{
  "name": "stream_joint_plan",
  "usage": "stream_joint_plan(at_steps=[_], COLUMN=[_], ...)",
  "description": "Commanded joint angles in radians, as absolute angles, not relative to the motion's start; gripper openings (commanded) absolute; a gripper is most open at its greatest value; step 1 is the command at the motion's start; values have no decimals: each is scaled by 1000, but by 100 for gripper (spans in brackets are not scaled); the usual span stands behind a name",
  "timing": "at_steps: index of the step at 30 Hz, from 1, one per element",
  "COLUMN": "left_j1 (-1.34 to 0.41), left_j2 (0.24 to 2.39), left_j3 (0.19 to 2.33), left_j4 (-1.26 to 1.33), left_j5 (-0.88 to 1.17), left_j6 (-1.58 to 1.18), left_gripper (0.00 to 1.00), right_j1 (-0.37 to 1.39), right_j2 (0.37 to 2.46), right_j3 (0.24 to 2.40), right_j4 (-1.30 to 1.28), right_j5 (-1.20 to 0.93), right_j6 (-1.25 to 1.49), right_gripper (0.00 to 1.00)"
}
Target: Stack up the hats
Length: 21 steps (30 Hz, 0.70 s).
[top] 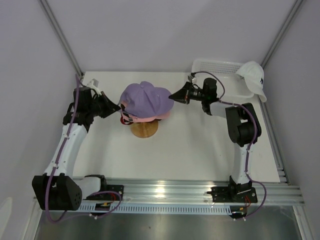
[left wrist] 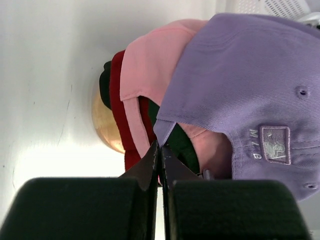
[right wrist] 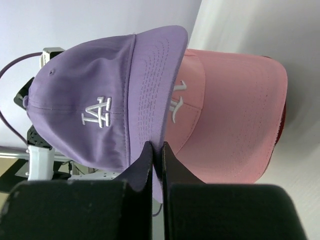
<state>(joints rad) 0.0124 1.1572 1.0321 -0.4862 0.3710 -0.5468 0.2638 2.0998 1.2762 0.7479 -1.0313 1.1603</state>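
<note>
The lavender hat (top: 145, 96) lies on top of the stack on the wooden stand (top: 145, 130), tilted over the pink hat (top: 155, 117). Under the pink hat (left wrist: 150, 65) the left wrist view shows the red hat (left wrist: 118, 85) and the edge of a dark hat (left wrist: 104, 85). My left gripper (top: 120, 107) is shut on the rear edge of the lavender hat (left wrist: 240, 85). From the right, my right gripper (top: 172, 96) is shut on the brim of the lavender hat (right wrist: 100, 100), with the pink hat (right wrist: 230, 110) just below. The white hat (top: 254, 76) hangs on the basket's right end.
A white mesh basket (top: 215, 65) stands at the back right corner of the white table (top: 200, 150). Grey walls close in the back and both sides. A metal rail (top: 175, 192) with the arm bases runs along the near edge.
</note>
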Motion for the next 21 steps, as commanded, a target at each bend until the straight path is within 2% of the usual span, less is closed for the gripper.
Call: stream_joint_plan(at_steps=[1,14,21], left_j1=[29,29,31], left_j2=[1092,1068,1121], left_j3=[1005,917,864], left_j4=[-569,-624,-635], left_j5=[259,184,163], left_j6=[-492,-496,-518], left_gripper=[1,1,1], right_j1=[258,301,308], right_j2=[2141,2249,2301], right_j3=[1333,1451,1499], right_j4=[470,137,66], right_j5=[-858,-744,-712], right_j6=[965,781,727], right_gripper=[0,0,0])
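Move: The purple hat, its strap edge in the left fingers and its brim in the right, is held over the pink hat on top of the stack. The pink hat's middle lies about 12 cm right of the left hand, level fore and aft and some 4 cm lower; from the right hand, about 13 cm left, 5 cm back and 2 cm below. The red hat sits just beneath the pink one, and the wooden stand's middle is about 8 cm under the pink hat. The purple hat is drawn leftward and down over the pink one. The right hand, pinching the brim, goes about 3.5 cm left towards the stack and sinks some 4.5 cm, fingertips tipping down about 10 degrees; the left, still pinching the strap edge, eases 2 cm back and a little left, then mostly sinks, 3.5 cm in all. ##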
